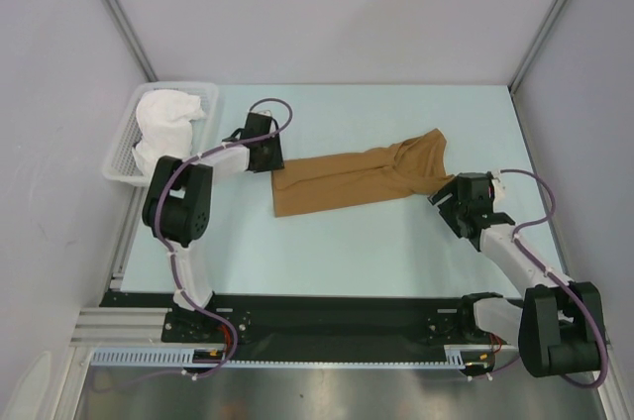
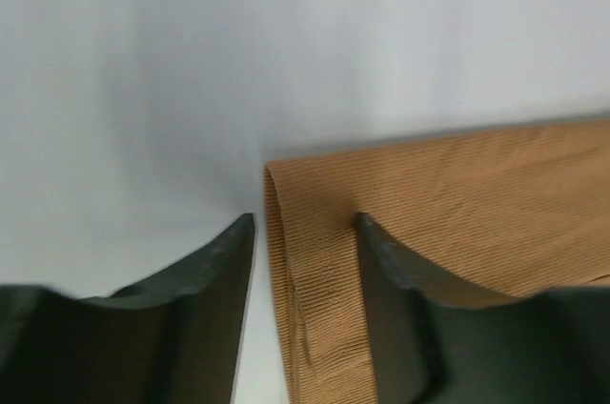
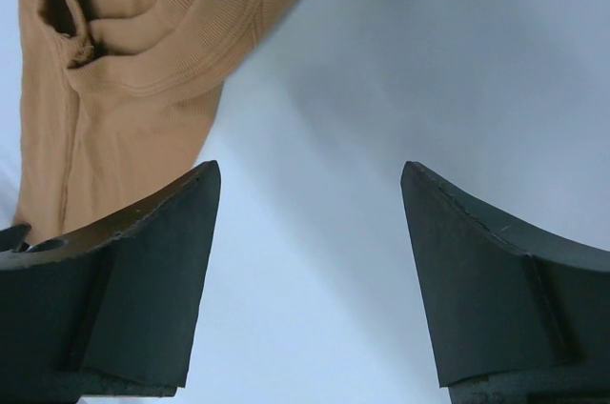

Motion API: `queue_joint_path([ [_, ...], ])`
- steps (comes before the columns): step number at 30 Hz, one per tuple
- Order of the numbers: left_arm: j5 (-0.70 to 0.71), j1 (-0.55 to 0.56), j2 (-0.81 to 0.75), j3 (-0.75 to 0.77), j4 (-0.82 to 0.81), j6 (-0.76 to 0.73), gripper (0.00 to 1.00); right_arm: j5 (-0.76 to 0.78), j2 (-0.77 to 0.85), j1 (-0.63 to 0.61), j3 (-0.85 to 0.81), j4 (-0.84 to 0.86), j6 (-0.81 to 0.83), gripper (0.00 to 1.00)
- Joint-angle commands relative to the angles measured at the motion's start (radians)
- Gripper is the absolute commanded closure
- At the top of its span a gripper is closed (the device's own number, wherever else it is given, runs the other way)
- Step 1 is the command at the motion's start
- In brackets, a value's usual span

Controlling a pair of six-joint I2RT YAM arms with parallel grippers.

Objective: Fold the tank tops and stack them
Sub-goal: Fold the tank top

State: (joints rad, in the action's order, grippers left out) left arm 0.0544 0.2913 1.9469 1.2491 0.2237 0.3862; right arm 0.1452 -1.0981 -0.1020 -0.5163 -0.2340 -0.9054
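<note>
The tan-brown tank top (image 1: 347,179) lies on the table folded into a long strip, its strap end bunched at the right. My left gripper (image 1: 269,160) is at the strip's left end. In the left wrist view it (image 2: 303,225) is open, its jaws straddling the folded edge of the tan cloth (image 2: 457,204), with bare table showing beside the left finger (image 2: 224,261). My right gripper (image 1: 444,200) sits just below the strap end. In the right wrist view it (image 3: 310,171) is open over bare table, the tan top (image 3: 143,61) up to its left. The white tank top (image 1: 163,121) lies crumpled in the basket.
A white lattice basket (image 1: 117,164) stands at the table's far left edge, close behind the left arm. Grey walls enclose the table at the back and both sides. The black mounting rail (image 1: 327,316) runs along the near edge.
</note>
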Motion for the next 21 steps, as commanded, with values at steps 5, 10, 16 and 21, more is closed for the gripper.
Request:
queue_joint_path([
  [5, 0.002, -0.017, 0.034, 0.05, -0.015, -0.003, 0.74, 0.05, -0.091, 0.002, -0.016, 0.169, -0.066, 0.27],
  [10, -0.014, -0.034, 0.047, 0.055, -0.021, 0.002, 1.0, 0.091, -0.17, 0.005, -0.024, 0.225, -0.095, 0.34],
  [16, -0.085, -0.037, -0.035, -0.121, -0.099, 0.095, 1.0, 0.117, -0.33, 0.005, -0.091, 0.337, -0.127, 0.52],
  [21, -0.094, -0.038, -0.156, -0.319, -0.188, 0.148, 1.0, 0.073, -0.585, 0.027, -0.308, 0.357, -0.086, 0.66],
])
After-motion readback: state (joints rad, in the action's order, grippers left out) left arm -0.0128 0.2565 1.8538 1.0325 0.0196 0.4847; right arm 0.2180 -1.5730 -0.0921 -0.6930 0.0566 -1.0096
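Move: The tank top's far-left corner lies almost between the left fingers, about 1 cm ahead and 1 cm below; its near-left corner is some 13 cm back, straight behind. The white tank top in the basket lies roughly 22 cm left and 7 cm ahead of the left hand. The brown top's near-right corner is about 8 cm straight ahead of the right hand and 4 cm below; its far-right tip lies some 11 cm beyond that, 3 cm left. Left hand pinches its corner, then drags back 3 cm; right reaches 9 cm forward-down to its corner, half-closing. ##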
